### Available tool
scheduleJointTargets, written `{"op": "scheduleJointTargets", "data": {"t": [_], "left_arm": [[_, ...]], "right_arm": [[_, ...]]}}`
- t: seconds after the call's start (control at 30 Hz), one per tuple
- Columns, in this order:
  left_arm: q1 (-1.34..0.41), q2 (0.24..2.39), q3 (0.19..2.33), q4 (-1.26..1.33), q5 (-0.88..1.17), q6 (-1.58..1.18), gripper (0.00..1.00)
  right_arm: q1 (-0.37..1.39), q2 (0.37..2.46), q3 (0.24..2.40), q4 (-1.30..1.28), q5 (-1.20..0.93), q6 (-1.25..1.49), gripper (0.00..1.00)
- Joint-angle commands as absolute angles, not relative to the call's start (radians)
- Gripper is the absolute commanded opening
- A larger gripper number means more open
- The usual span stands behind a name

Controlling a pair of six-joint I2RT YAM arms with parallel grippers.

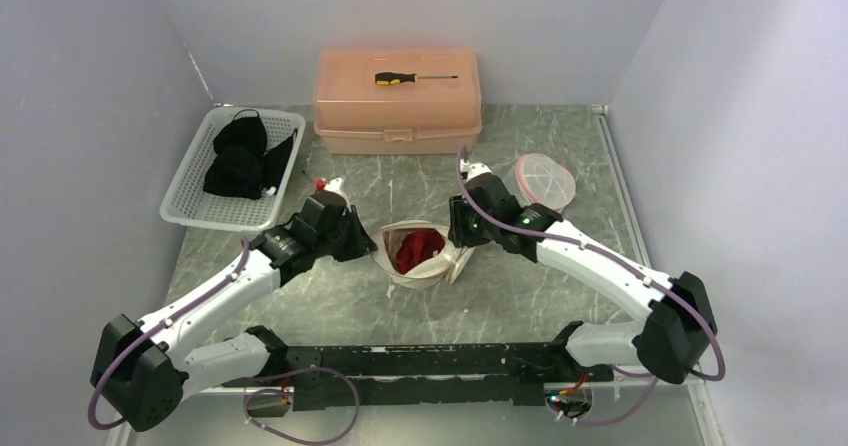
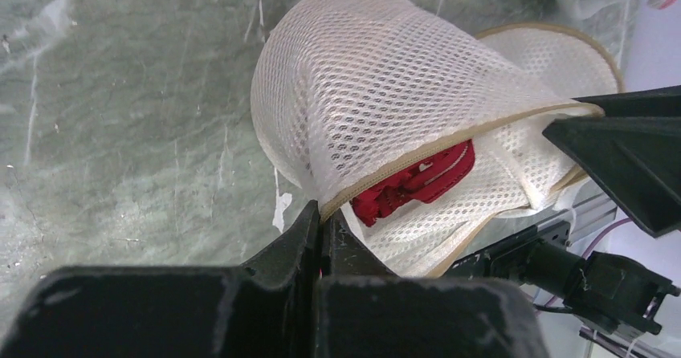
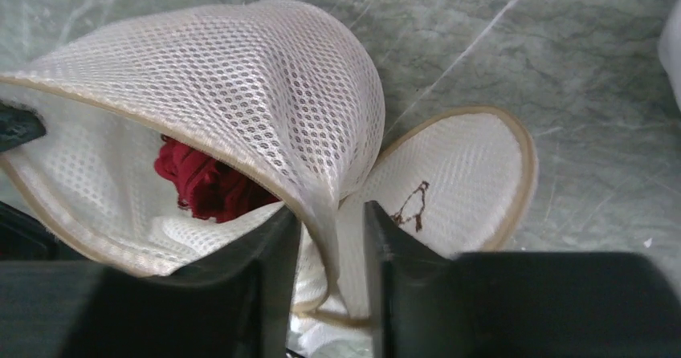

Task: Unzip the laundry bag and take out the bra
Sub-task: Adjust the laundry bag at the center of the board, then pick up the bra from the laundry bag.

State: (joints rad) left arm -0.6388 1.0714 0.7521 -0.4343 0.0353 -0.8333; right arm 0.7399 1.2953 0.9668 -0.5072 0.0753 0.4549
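The white mesh laundry bag [image 1: 420,258] lies between my two grippers, its mouth gaping. The red bra [image 1: 418,248] sits inside it, also seen in the left wrist view as the bra [image 2: 417,183] and in the right wrist view as the bra [image 3: 205,183]. My left gripper [image 2: 323,220] is shut on the beige-trimmed rim of the bag [image 2: 361,93]. My right gripper [image 3: 331,221] stands open on the opposite side, and a fold of the bag [image 3: 241,77] hangs loose between its fingers. The round end flap [image 3: 458,173] hangs down from the bag.
A white basket [image 1: 185,188] with black garments stands at the back left. A pink toolbox [image 1: 397,111] with a screwdriver [image 1: 412,78] on its lid sits at the back centre. A second round mesh bag [image 1: 545,181] lies right of my right gripper [image 1: 462,231].
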Motion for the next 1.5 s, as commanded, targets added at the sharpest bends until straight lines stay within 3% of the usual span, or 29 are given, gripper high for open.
{"op": "scheduleJointTargets", "data": {"t": [0.0,0.23,0.57,0.67,0.8,0.93,1.03,1.2,1.47], "left_arm": [[-0.635,1.043,0.772,-0.385,0.025,-0.829,0.03],[-0.635,1.096,0.785,-0.367,0.052,-0.814,0.03],[-0.635,1.106,0.739,-0.376,0.042,-0.814,0.03],[-0.634,1.055,0.767,-0.431,0.021,-0.798,0.13],[-0.635,0.975,0.824,-0.509,0.002,-0.751,0.52],[-0.635,0.937,0.896,-0.549,-0.02,-0.687,0.7],[-0.635,0.948,0.939,-0.52,0.045,-0.652,0.73],[-0.648,1.071,0.991,-0.412,0.201,-0.64,0.73],[-0.724,1.296,1.072,-0.444,0.176,-0.608,0.73]], "right_arm": [[0.743,1.182,0.962,-0.492,0.153,0.469,0.43],[0.807,1.06,1.001,-0.495,0.133,0.503,0.49],[0.907,1.238,1.024,-0.382,0.084,0.59,0.49],[0.911,1.194,1.003,-0.375,0.159,0.59,0.5],[0.91,1.113,0.984,-0.397,0.243,0.562,0.55],[0.905,1.071,0.968,-0.436,0.333,0.545,0.61],[0.873,1.065,0.944,-0.437,0.368,0.534,0.62],[0.768,1.091,0.89,-0.362,0.244,0.537,0.62],[0.742,1.126,0.876,-0.316,0.213,0.534,0.6]]}}
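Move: My left hand pinches the laundry bag's left rim, with the bag's middle about 9 cm to its right, level fore and aft and some 7 cm lower; the red bra inside is about 10 cm right and 8 cm down. From my right hand, already opening around the right rim, the bag's middle is 8 cm left, 2 cm back and 7 cm lower. The bag's flap is some 3 cm right and 2 cm ahead, the mesh container 18 cm right and 13 cm ahead. My left hand keeps its pinch almost in place, then opens wide, lets go of the rim, rises about 10 cm and swings right over the bag's mouth, sinking partway and turning clockwise. My right hand opens further and comes free upward, dips left and back over the bag, rises again, then swings right and forward and down beside the right rim, some 3 cm above its start. ##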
